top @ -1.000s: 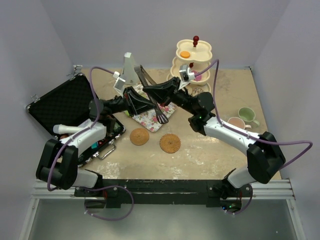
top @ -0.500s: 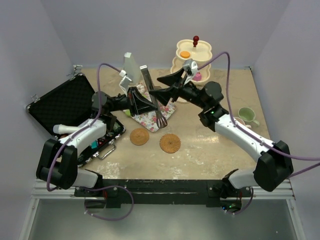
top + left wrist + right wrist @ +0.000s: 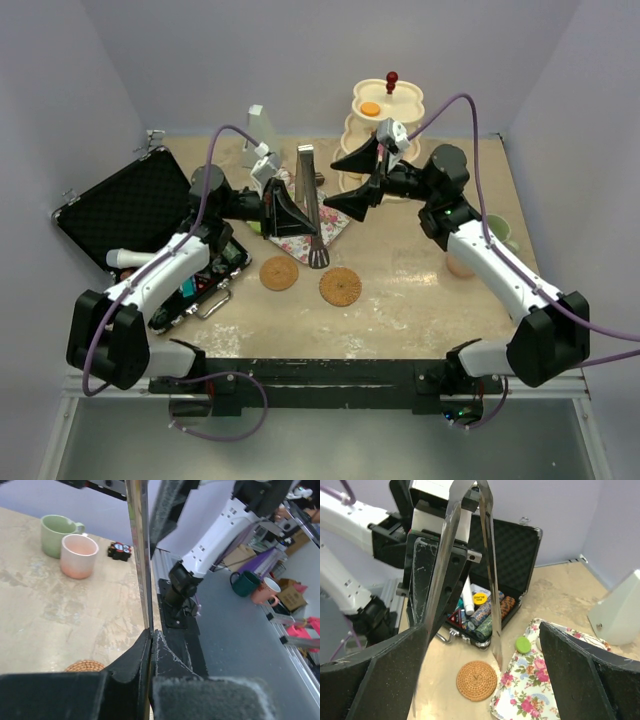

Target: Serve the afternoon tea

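Note:
My left gripper (image 3: 303,214) (image 3: 151,635) is shut on the steel tongs (image 3: 308,170) (image 3: 138,545) and holds them over the floral tray (image 3: 296,240). Just right of the tongs, my right gripper (image 3: 346,180) (image 3: 482,645) stands wide open, its fingers clear of them. In the right wrist view the tongs (image 3: 445,540) hang between the jaws. Behind it rises the cream three-tier stand (image 3: 400,103), with an orange donut (image 3: 370,108) on top. A green donut (image 3: 522,644) lies on the tray (image 3: 545,695). The pink mug (image 3: 78,555) and green mug (image 3: 56,527) stand together at the right.
Two woven coasters (image 3: 279,272) (image 3: 340,286) lie in front of the tray. An open black case (image 3: 125,205) of poker chips sits at the left. The grey pyramid (image 3: 259,125) stands at the back, left of the stand. Walls close in the back and both sides.
My right gripper has opened, let go of the tongs and drawn back to the right. The left gripper keeps the tongs and has swung them rightward.

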`<state>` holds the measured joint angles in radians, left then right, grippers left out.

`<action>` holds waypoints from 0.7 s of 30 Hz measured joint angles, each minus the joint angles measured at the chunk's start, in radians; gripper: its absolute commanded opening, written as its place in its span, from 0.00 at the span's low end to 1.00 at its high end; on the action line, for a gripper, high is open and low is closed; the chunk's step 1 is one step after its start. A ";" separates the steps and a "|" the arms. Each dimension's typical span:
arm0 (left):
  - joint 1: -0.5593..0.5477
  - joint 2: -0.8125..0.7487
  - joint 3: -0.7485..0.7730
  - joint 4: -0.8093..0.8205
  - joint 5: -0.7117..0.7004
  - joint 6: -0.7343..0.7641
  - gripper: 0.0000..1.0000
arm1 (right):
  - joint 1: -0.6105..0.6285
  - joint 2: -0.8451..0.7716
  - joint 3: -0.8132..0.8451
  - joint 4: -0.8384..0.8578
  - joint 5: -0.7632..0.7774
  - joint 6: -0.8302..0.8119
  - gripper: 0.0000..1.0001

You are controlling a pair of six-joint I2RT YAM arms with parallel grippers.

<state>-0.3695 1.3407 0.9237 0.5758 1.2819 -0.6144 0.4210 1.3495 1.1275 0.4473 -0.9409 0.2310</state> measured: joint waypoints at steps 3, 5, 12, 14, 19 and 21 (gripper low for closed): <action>-0.021 -0.021 0.002 -0.027 0.043 0.025 0.00 | 0.000 0.000 0.009 0.004 -0.056 -0.008 0.99; -0.039 -0.032 0.002 -0.036 0.071 0.036 0.00 | 0.000 0.000 0.017 0.015 -0.095 -0.005 0.99; -0.072 -0.058 0.002 -0.066 0.121 0.062 0.00 | 0.021 0.003 0.062 0.054 -0.183 0.016 0.99; -0.072 -0.058 0.002 -0.070 0.128 0.067 0.00 | 0.046 0.005 0.069 0.053 -0.187 0.015 0.99; -0.076 -0.060 0.004 -0.084 0.135 0.079 0.00 | 0.125 0.033 0.098 0.016 -0.201 0.003 0.98; -0.077 -0.060 0.004 -0.087 0.136 0.084 0.00 | 0.145 0.045 0.100 0.001 -0.206 -0.002 0.98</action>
<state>-0.4465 1.2804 0.9279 0.4889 1.4178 -0.5301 0.5659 1.3949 1.2274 0.4484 -1.1469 0.2291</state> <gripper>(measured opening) 0.018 0.985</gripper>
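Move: The left hand still pinches one leg of the metal tongs, bend upward; the tongs' middle is about 3 cm ahead of its fingertips and 4 cm above. From the open right hand that middle lies some 5 cm to the left, 4 cm back and 2 cm lower. Roughly 32 cm below the right hand, the right mat is 5 cm back, straight below sideways; the left mat 14 cm left, 2 cm back; the flowered tray 11 cm ahead and 11 cm left. The left hand keeps its pinch on the tongs and draws them back about 5 cm towards the bases, turning some 10 degrees clockwise, then holds them still. The right hand, fingers wide open, follows back about 7 cm, rising a little on the way and then dipping, while it turns about 20 degrees counter-clockwise and swings some 4 cm left late on, bringing its fingers around the tongs above the left hand's grip. ##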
